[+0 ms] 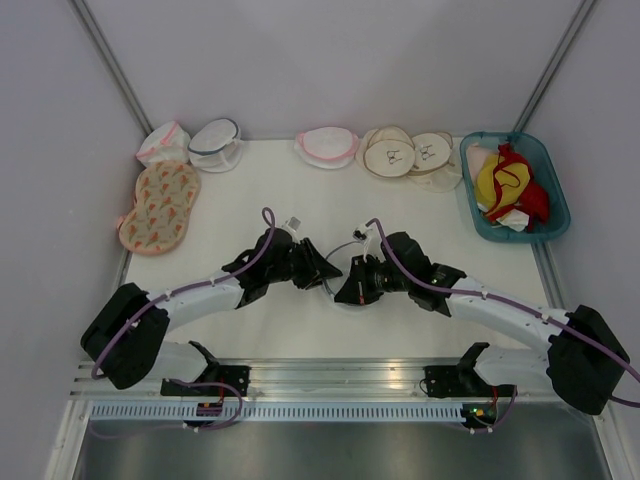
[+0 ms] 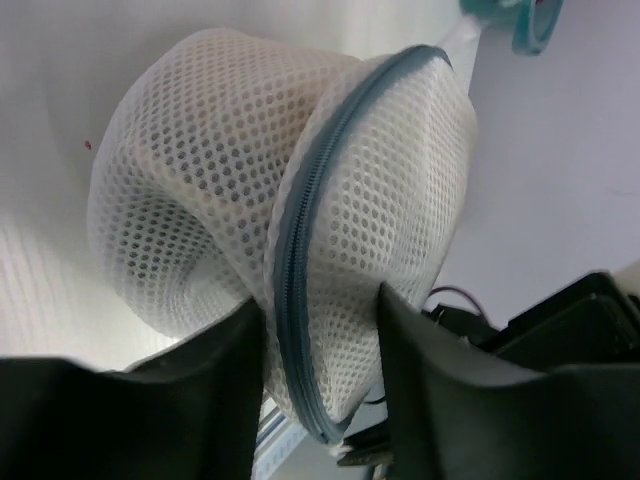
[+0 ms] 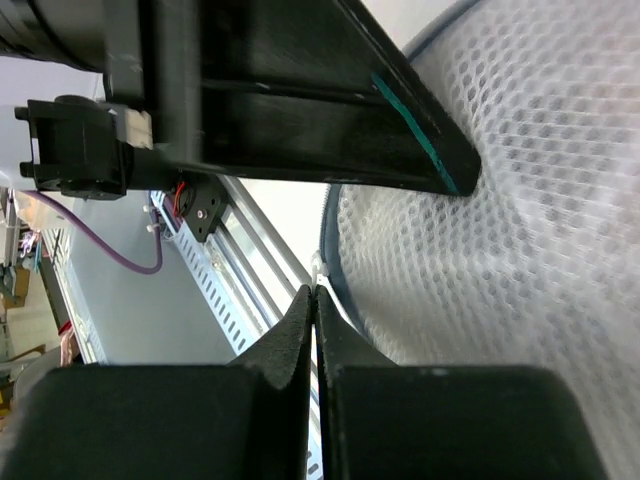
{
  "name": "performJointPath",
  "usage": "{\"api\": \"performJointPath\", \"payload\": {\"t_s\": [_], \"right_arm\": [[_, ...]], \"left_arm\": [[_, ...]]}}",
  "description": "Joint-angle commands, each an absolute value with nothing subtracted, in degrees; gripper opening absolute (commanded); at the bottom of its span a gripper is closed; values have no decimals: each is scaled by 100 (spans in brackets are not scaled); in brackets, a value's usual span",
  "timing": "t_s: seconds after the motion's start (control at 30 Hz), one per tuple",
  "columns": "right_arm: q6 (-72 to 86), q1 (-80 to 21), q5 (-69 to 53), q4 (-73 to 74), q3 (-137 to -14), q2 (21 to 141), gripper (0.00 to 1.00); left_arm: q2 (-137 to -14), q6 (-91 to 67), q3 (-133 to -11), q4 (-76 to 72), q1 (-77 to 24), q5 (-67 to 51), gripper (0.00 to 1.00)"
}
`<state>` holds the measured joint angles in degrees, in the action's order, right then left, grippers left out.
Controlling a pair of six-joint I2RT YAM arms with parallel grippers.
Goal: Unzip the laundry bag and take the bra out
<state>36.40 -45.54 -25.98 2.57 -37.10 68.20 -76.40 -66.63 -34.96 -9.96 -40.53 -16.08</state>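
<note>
The laundry bag [image 2: 200, 180], a round white mesh drum with blue-grey zipper trim [image 2: 300, 230], hangs between my two grippers over the middle of the table. My left gripper [image 2: 320, 310] is closing on the bag's edge, one finger on each side of the zipper seam. My right gripper [image 3: 315, 292] is shut, its tips pinching the small white zipper pull [image 3: 314, 264] beside the bag [image 3: 520, 200]. Seen from above, the left gripper [image 1: 325, 270] and right gripper [image 1: 347, 288] meet tip to tip. The bra is hidden behind the mesh.
Along the back edge lie a pink-trimmed bag [image 1: 163, 143], a dark-trimmed mesh bag [image 1: 216, 143], another pink-trimmed bag [image 1: 327, 146] and beige padded cups [image 1: 395, 155]. A watermelon-print piece [image 1: 160, 205] lies at left. A teal basket [image 1: 466, 170] at right holds red and yellow garments [image 1: 510, 190].
</note>
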Motion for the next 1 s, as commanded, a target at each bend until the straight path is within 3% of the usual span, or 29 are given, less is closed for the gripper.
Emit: {"api": "performJointPath", "payload": {"t_s": [0.0, 0.03, 0.07, 0.33, 0.6, 0.83, 0.97], "right_arm": [[3542, -4579, -2461, 289, -4016, 6812, 0], [3498, -4588, -2426, 334, -4025, 6777, 0], [3481, -4579, -2339, 404, -4034, 6750, 0], [3235, -4632, -2136, 1107, -4078, 6943, 0], [2875, -4720, -1662, 2010, -4078, 7303, 0], [3075, -4729, 1356, 3102, -4403, 7137, 0], [3217, -4729, 2494, 3488, -4675, 7224, 1]], "left_arm": [[-7866, -6663, -3612, -1476, -4061, -1626, 31], [-7875, -6645, -3621, -1424, -4061, -1617, 7], [-7875, -6627, -3665, -1372, -4061, -1574, 2], [-7787, -6337, -3797, -976, -3832, -1371, 2], [-8068, -5819, -3841, -888, -3191, -1942, 2], [-8902, -4337, -4577, -326, -2804, -3205, 2], [-9412, -3465, -5105, 270, -2795, -3928, 2]]}}
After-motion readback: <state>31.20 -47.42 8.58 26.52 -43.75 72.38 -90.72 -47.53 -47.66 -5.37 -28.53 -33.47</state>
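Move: The zipper band on the laundry bag's rim already lies between the left hand's half-open fingers. The zipper pull, still pinched by the right hand, is about 5 cm back and 1 cm right of the left hand, at its height. The laundry bag's middle lies roughly 6 cm ahead of the right hand, 4 cm to its right and 5 cm below. Left pinches the zipper band, shifting forward; right draws the held pull about 9 cm right, down and forward. ##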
